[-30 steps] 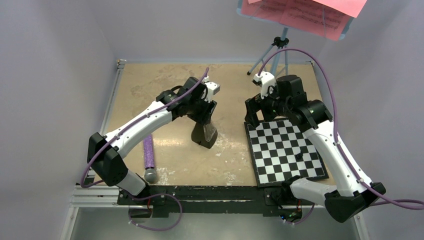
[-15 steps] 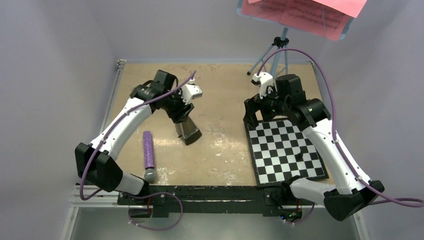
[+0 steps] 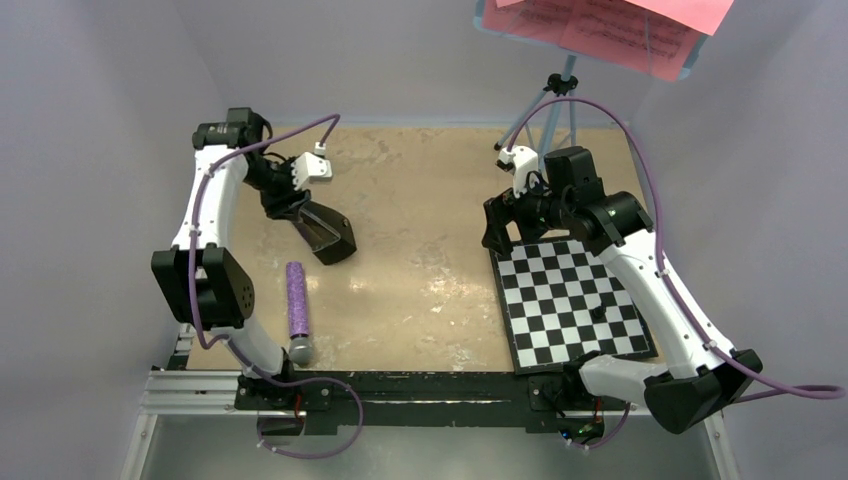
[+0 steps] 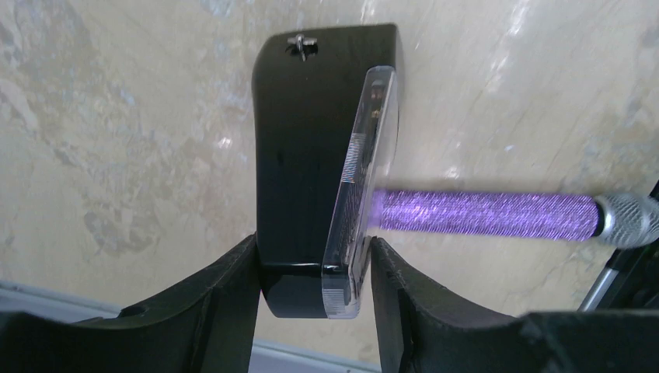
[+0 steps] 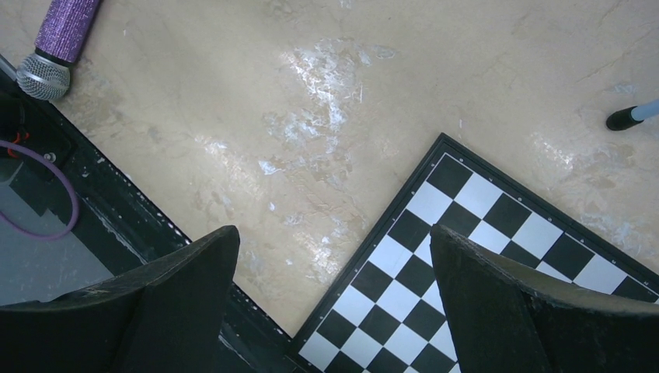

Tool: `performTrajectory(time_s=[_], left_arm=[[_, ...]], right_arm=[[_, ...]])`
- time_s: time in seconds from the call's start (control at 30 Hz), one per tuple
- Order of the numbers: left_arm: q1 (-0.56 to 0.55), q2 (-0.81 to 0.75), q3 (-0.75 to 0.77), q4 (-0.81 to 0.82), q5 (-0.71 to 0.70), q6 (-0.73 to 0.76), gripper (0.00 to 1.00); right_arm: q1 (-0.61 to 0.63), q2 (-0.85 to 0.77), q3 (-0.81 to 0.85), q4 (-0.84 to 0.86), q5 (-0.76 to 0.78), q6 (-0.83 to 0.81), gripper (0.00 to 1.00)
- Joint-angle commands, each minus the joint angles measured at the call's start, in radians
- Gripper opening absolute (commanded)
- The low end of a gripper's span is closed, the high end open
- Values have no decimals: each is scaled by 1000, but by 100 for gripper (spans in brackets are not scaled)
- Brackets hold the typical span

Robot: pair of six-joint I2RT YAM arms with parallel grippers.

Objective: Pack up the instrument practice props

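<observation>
The black pyramid-shaped metronome (image 3: pixel 328 234) with its clear cover (image 4: pixel 365 179) hangs tilted over the left part of the table. My left gripper (image 3: pixel 303 212) is shut on its narrow end. In the left wrist view both fingers (image 4: pixel 225 303) press its sides, and the left gripper (image 4: pixel 315 272) shows only its tips. The light-blue music stand (image 3: pixel 563 88) rises at the back right and carries pink sheet-music pages (image 3: pixel 600 28). My right gripper (image 3: pixel 499 226) hangs open with nothing in it over the checkered board's far-left corner. In its own view, the right gripper (image 5: pixel 332 235) frames bare table and board.
A purple glitter microphone (image 3: pixel 297 312) lies near the front left, also seen as the microphone (image 4: pixel 482 214) beyond the metronome. The checkered board (image 3: pixel 570 300) covers the right front. One stand foot (image 5: pixel 625 117) rests near the board. A black rail (image 3: pixel 400 385) runs along the near edge.
My left arm has swung left and back, carrying the metronome from the table's middle to the left side. The right gripper has barely shifted.
</observation>
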Motion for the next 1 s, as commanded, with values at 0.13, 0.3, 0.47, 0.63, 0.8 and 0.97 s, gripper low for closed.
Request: performTrajectory(time_s=[0.13,0.3,0.47,0.63,0.8,0.97], left_arm=[[123,74,124,-206,-127,298,0],[138,95,184,-280,-181,326,0],[140,89,213,-287,-214,329,0],[142,78,226,-251,-379,329,0],[159,55,215,-252,-484,397,0],[186,42,175,-234,-553,456,0]], right_arm=[[-3,-26,-1,3,-27,-5,96],[-4,-19,-3,12,-31,-5,96],[-4,-7,4,17,-33,-4,96],[-4,4,15,18,-35,-4,96],[-3,14,14,24,-42,0,96],[-3,30,27,25,-54,5,95]])
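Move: The left hand already holds the black metronome with its clear cover by the narrow top; its body slants away below, its middle about 5 cm to the right, 2 cm ahead and 8 cm down. The free strip by the table's left edge lies about 14 cm to the left, level with the hand and some 20 cm below. The microphone is roughly 16 cm back, 2 cm to the right and 18 cm down. From the right hand, that strip is about 58 cm left, 8 cm ahead and 26 cm down. Leftward at almost constant height, the left hand carries the metronome about 14 cm towards the table's left edge, quickly at first, easing off midway, then moving on. The wrist rolls some 30 degrees, left side rising, so the fingers swing from slanting down-right to pointing nearly straight down; they keep their pinch on the metronome's top. ##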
